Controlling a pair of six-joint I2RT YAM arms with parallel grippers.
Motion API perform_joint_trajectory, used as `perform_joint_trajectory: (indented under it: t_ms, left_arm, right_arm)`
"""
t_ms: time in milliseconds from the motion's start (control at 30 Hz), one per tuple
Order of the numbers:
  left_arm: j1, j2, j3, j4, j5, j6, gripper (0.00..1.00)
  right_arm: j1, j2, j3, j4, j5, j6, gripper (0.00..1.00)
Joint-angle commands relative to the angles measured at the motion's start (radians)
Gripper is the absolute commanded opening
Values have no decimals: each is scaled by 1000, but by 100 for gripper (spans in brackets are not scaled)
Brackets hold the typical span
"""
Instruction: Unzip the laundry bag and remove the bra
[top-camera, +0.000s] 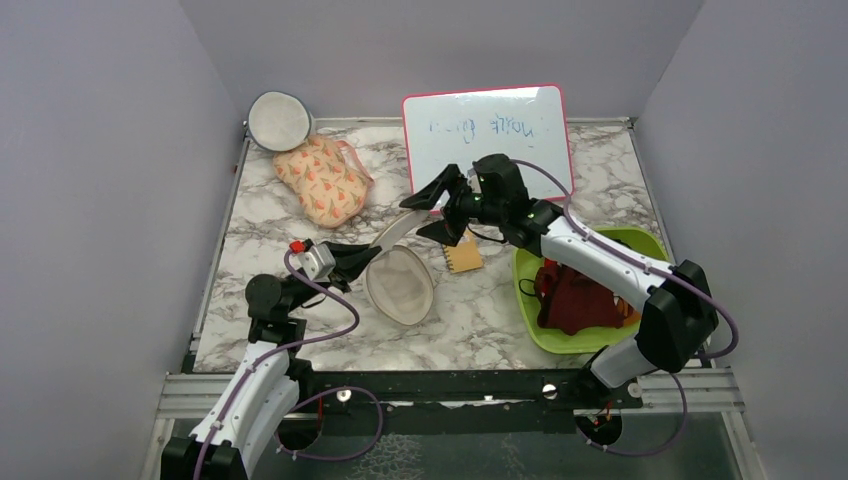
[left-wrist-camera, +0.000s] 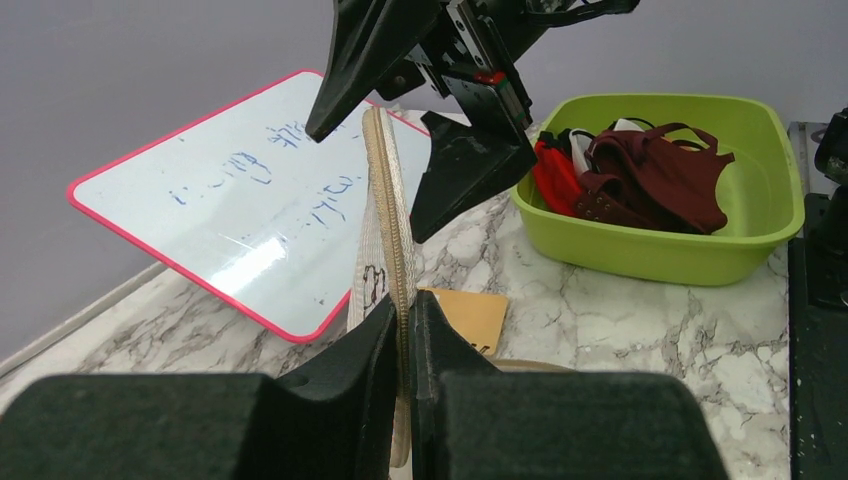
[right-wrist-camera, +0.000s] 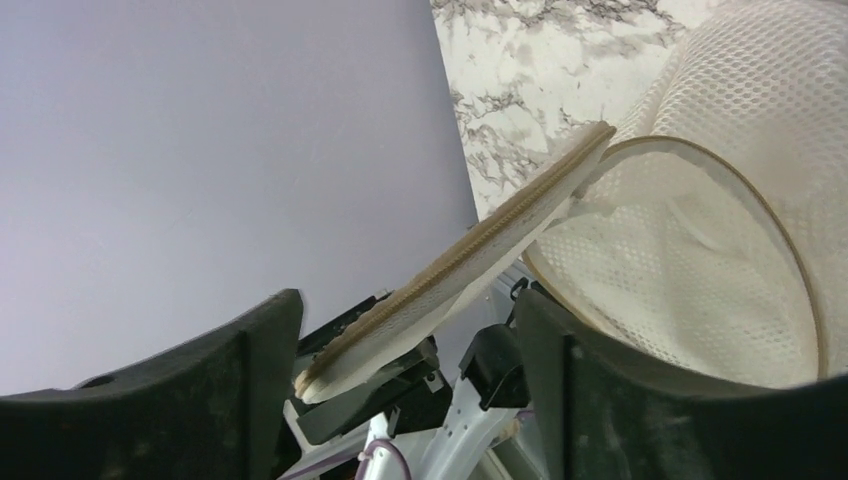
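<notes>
The laundry bag (top-camera: 402, 287) is a cream mesh pouch lying unzipped on the marble table, its lid flap (top-camera: 393, 230) lifted on edge. My left gripper (top-camera: 368, 260) is shut on the flap's zipper edge (left-wrist-camera: 405, 262), beside the small black squiggle (left-wrist-camera: 374, 282). My right gripper (top-camera: 418, 215) hangs open, its fingers (left-wrist-camera: 470, 170) straddling the flap's upper end without touching it. In the right wrist view the zipper edge (right-wrist-camera: 480, 250) passes between that gripper's (right-wrist-camera: 408, 300) spread fingers, with the open mesh body (right-wrist-camera: 720, 250) behind. No bra shows inside the bag.
A lime green bin (top-camera: 655, 250) at the right holds maroon and red bras (top-camera: 575, 295). An orange notepad (top-camera: 463, 257) lies beside the bag. A pink-framed whiteboard (top-camera: 487, 130) leans at the back, with a peach floral pouch (top-camera: 322, 178) and a grey-rimmed white disc (top-camera: 279, 120) at the back left.
</notes>
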Motion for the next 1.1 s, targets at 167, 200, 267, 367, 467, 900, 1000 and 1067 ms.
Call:
perform_joint_trajectory:
  t_ms: [167,200,267,367,467,900,1000,1067]
  left_arm:
    - [-5,2,6,-21,44,4,7]
    - [-5,1,9,-24,50,4,10]
    - [-7,-6,14,-25,61,-5,20]
    - [-6,-33,24,-33,63,-29,40]
    - [-7,-70,40,-38,101,-53,57]
    - [-10,-103,58,-48,78,-94,70]
    - [-6,-104,94,-212,-43,-42,70]
    - [-6,-101,152,-369,-109,37,70]
  right_arm:
    - [6,-72,-99,65,40,104,30]
    - [6,-80,-118,85,40,106,25]
    - [6,-85,-143,109,38,94,14]
    - [6,-77,-152,124,11,57,7]
    - [7,-66,-156,140,4,-8,6]
    - [8,12,-229,279,0,-209,3]
    - [31,45,-236,305,-34,-212,3]
    - [53,54,-241,304,-29,-214,4]
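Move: The laundry bag's round lid, its rim still pinched by the left hand, has its middle about 4 cm right of that hand, 3 cm ahead and 1 cm higher. From the open right hand, whose fingers straddle the far rim, the lid's middle is some 3 cm left and 3 cm back, 1 cm lower. The bag's opening lies roughly 8 cm back, 2 cm left and 12 cm below the right hand; the notebook about 5 cm ahead, 11 cm right and 23 cm below. The lid changes hands: the right fingers shut on its far rim, then the right hand carries it down about 8 cm towards the bag's opening. Meanwhile the left fingers open and let go of the near rim, and that hand dips slightly, backs off some 3 cm while rising about 2, then eases roughly 1 cm forward again. ##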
